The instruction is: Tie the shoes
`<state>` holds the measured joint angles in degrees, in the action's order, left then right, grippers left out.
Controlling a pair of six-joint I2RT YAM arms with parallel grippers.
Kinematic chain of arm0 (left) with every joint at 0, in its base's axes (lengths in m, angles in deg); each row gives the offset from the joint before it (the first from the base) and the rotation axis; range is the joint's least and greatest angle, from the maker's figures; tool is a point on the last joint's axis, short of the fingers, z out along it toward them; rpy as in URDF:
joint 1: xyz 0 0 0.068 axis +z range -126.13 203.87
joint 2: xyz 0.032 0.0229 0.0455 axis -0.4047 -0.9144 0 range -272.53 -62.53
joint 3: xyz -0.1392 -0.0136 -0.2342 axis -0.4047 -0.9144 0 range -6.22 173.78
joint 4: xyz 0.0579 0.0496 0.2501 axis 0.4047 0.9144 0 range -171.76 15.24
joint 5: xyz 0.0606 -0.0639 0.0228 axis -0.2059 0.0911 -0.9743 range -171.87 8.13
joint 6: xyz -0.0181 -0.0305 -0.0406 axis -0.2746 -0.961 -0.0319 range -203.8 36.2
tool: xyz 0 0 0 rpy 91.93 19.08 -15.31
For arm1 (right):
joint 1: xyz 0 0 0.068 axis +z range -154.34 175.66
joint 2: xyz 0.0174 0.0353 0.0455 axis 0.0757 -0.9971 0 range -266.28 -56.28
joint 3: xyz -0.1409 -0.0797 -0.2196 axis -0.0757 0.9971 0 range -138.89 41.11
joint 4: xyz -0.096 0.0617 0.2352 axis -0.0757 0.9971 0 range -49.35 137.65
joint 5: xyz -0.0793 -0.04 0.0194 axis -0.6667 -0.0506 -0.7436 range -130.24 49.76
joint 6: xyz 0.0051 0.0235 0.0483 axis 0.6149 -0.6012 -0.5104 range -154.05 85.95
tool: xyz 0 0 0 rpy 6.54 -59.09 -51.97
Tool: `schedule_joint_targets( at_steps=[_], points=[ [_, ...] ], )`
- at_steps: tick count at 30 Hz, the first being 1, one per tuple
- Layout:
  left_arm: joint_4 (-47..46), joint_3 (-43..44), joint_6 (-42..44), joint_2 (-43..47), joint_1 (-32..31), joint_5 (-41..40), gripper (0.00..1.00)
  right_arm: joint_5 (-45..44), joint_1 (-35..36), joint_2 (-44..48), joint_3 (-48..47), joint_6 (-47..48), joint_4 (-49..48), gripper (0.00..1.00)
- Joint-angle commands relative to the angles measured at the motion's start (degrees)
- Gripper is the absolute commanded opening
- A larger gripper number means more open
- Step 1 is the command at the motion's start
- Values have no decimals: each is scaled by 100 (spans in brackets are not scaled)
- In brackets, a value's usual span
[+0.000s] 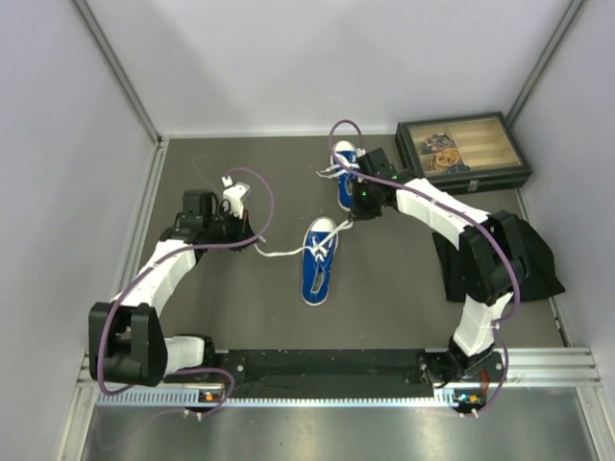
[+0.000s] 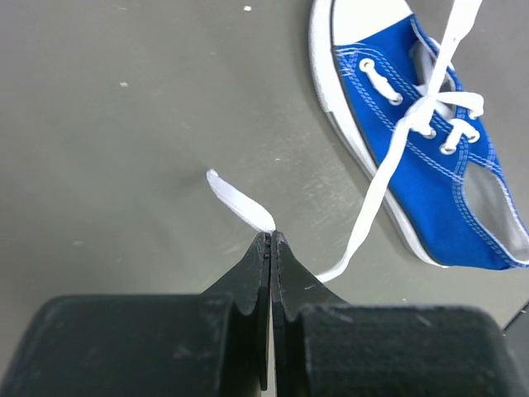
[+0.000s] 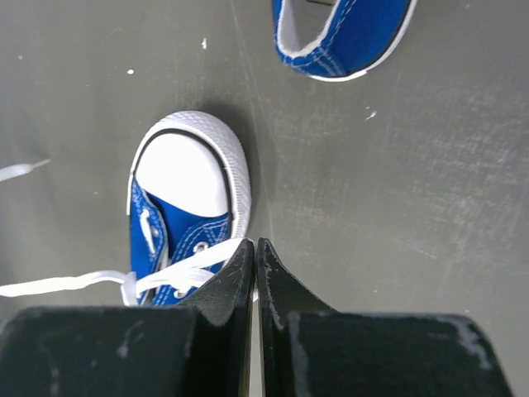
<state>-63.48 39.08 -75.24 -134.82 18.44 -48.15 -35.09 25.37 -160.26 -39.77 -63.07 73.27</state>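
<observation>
Two small blue shoes with white toe caps lie on the dark mat. The near shoe (image 1: 318, 264) (image 2: 430, 141) (image 3: 186, 207) has loose white laces; the far shoe (image 1: 347, 175) (image 3: 343, 37) lies behind it. My left gripper (image 1: 248, 237) (image 2: 271, 236) is shut on one lace end (image 2: 240, 201), left of the near shoe. The lace (image 1: 281, 254) hangs above the mat back to the eyelets. My right gripper (image 1: 352, 218) (image 3: 254, 242) hovers by the near shoe's toe. It is shut on the other lace (image 3: 186, 266), which enters between its tips.
A dark glass-lidded box (image 1: 462, 154) stands at the back right. A black cloth (image 1: 540, 259) lies beside the right arm. Grey walls enclose the mat on three sides. Purple cables loop off both arms.
</observation>
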Motion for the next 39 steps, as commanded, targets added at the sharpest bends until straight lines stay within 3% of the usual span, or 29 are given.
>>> schedule_joint_targets(
  at_steps=[1, 11, 15, 25, 26, 28, 29, 32, 37, 39],
  points=[
    [131, -3, 225, 356, 165, -59, 0, -348, -27, 106, -156, 370, -72, 0],
    [-158, -47, 409, 1102, -1, 1733, 0, 1136, 245, 150, -498, 423, -897, 0],
    [-150, -293, 682, 1672, -414, 1840, 0, 1558, 605, 81, -762, 379, -1302, 0],
    [-9, -821, 1253, 2606, -1213, 1683, 0, 2209, 1273, -1115, -1650, 20, -1407, 0],
    [-9, -821, 1280, 2597, -1293, 1656, 0, 2384, 1274, -1167, -1607, -68, -1477, 12],
    [-18, -768, 1385, 2536, -1521, 1568, 0, 2412, 1247, -1116, -1458, -157, -1513, 26],
    [-35, -751, 1412, 2440, -1601, 1559, 0, 2386, 1204, -976, -1405, -174, -1531, 46],
    [-254, -619, 1456, 2124, -1952, 1472, 0, 2350, 915, -598, -1106, -306, -1610, 67],
    [-905, -136, 1403, 1395, -2681, 1147, 0, 2325, 141, 790, -439, -325, -1619, 99],
    [-1203, 214, 1386, 850, -2997, 857, 0, 2263, -279, 1159, -271, -141, -1356, 99]
  ],
)
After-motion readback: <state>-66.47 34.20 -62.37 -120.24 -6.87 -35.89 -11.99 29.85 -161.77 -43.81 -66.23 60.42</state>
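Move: The left hand grips the left lace near its tip. The near shoe's heel opening, where it heads, lies about 15 cm to its right, 10 cm back and somewhat lower, the knot 15 cm right and 2 cm back. The right hand holds the other lace; the table spot left of the near shoe is some 18 cm to its left and 4 cm back, with the knot 8 cm left and 7 cm back. The far shoe stands 12 cm ahead of the right hand, 1 cm left. Sweeping left over the near shoe, the right hand carries its lace about 18 cm, arching up and then sinking; there its fingers open and let go, and it heads back right some 7 cm, rising. The left hand, keeping its pinch, lifts its lace and draws it back and right towards the heel, 12 cm each way, turning about 40 degrees clockwise. ##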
